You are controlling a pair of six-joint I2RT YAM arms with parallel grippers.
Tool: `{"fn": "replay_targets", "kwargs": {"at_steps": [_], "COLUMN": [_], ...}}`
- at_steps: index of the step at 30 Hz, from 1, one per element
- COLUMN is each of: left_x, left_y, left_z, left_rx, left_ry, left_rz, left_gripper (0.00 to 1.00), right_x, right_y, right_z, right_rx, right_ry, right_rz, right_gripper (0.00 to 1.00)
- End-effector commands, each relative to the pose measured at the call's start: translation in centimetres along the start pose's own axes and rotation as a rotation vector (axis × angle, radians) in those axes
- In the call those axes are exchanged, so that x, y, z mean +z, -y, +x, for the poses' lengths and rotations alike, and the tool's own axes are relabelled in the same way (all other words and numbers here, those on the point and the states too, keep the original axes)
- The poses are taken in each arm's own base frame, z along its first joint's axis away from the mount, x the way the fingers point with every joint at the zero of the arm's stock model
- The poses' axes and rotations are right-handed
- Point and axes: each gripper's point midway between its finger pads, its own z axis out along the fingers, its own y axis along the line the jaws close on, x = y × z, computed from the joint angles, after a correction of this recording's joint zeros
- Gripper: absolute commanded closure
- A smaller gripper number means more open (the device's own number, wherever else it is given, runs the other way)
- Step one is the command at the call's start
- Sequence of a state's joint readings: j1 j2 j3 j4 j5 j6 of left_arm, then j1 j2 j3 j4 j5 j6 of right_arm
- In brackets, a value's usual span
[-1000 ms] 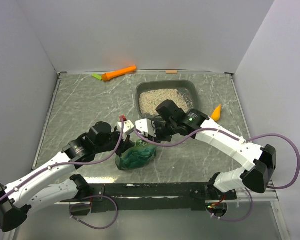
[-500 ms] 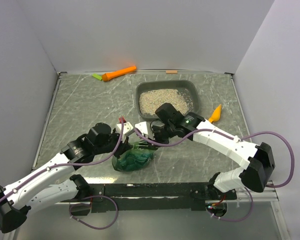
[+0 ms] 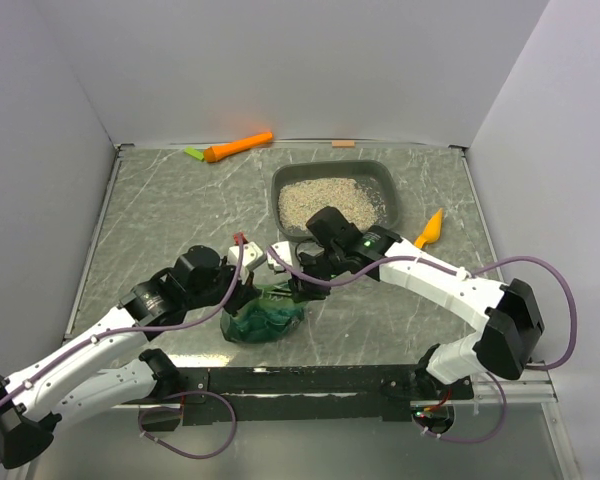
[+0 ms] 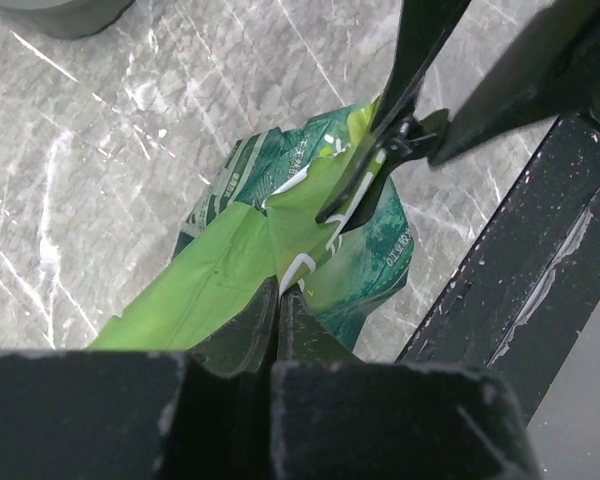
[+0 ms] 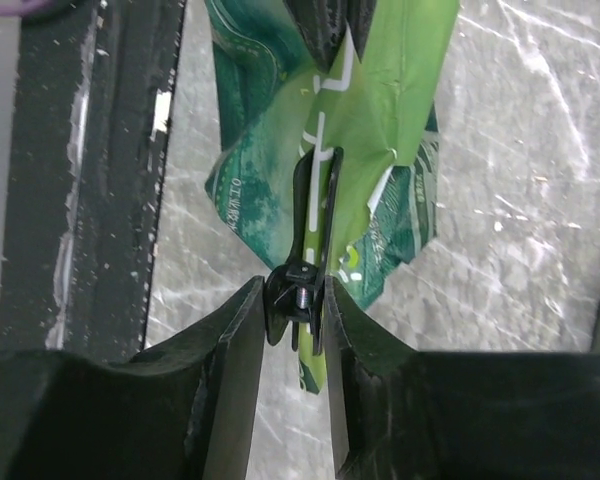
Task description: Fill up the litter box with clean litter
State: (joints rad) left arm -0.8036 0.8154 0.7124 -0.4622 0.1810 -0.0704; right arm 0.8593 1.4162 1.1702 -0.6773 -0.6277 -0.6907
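The dark grey litter box [image 3: 382, 173] stands at the back right of the table, with beige clean litter [image 3: 325, 201] covering its floor. A crinkled green bag [image 3: 266, 320] stands near the front edge, between both arms. My left gripper [image 4: 279, 290] is shut on a fold of the bag's [image 4: 220, 275] top edge. A black clip [image 5: 313, 215] sits on the bag's [image 5: 385, 95] green top flap. My right gripper [image 5: 292, 292] has its jaws pressed on both of the clip's handles. In the top view the two grippers meet just above the bag.
An orange scoop [image 3: 432, 227] lies to the right of the litter box. An orange carrot-shaped object [image 3: 238, 147] with a green piece [image 3: 193, 154] lies by the back wall. A black rail [image 3: 300, 380] runs along the near edge, close to the bag.
Both grippers and the bag have shifted slightly left, the right gripper also toward the near edge. The right jaws have spread a little around the clip's handles.
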Motion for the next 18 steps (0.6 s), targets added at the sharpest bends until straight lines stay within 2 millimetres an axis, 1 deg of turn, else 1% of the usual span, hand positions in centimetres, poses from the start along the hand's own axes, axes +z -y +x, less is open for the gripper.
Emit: {"fn": "replay_targets", "kwargs": {"at_steps": [1,2,3,7,11,12,14,15,16,18], "left_x": [-0.3,-0.3,-0.3,-0.3,-0.2,-0.2,-0.3,-0.3,-0.3,-0.6], "left_y": [0.9,1.0,1.0,1.0,0.9,0.9,0.9,0.9,1.0,0.9], "left_z": [-4.5,-4.5,-4.5,-4.4,-4.4,-4.4,-4.5,-4.5,-4.5,-4.7], "left_rx": [0.049,0.051,0.051,0.052,0.051,0.05,0.05,0.049,0.052,0.054], "left_ry": [0.165,0.165,0.167,0.165,0.163,0.162,0.164,0.164,0.167,0.178], "left_rz": [0.041,0.042,0.043,0.042,0.038,0.039,0.038,0.039,0.041,0.038], "left_gripper": [0.99,0.99,0.99,0.99,0.99,0.99,0.99,0.99,0.99,0.97], "right_x": [2.3,2.3,2.2,1.8,0.7,0.4,-0.5,-1.0,-1.9,-3.1], "right_y": [-1.5,-1.5,-1.5,-1.1,-0.6,-0.1,0.4,1.3,1.8,2.5], "right_z": [-2.2,-2.3,-2.4,-2.5,-3.3,-3.5,-4.1,-4.5,-5.1,-5.6], "right_rx": [0.003,0.001,-0.003,-0.009,-0.027,-0.025,-0.032,-0.007,-0.002,0.048], "right_ry": [0.115,0.119,0.12,0.122,0.144,0.144,0.159,0.165,0.186,0.219], "right_rz": [-0.112,-0.114,-0.111,-0.075,-0.014,0.023,0.077,0.138,0.184,0.25], "right_gripper": [0.55,0.15,0.0,0.0,0.0,0.0,0.0,0.0,0.0,0.0]}}
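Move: The black clip straddling the green bag's folded mouth is already between the right fingers, its middle about 2 cm left of that hand and 1 cm below, level fore and aft. From the right hand, the bag's body lies some 7 cm left, 4 cm back and 9 cm below; the litter box is around 20 cm ahead, 9 cm right and 12 cm below. From the left hand, the clip is roughly 7 cm to the right, level fore and aft and in height. The right fingers let go of the black clip's handles, springing fully open, as the hand edges about 1.5 cm left and back over the clip. It then reverses, coming forward and rising some 1 cm with the open fingers still either side of the clip. The left hand keeps its shut pinch on the bag's mouth, staying almost in place. ##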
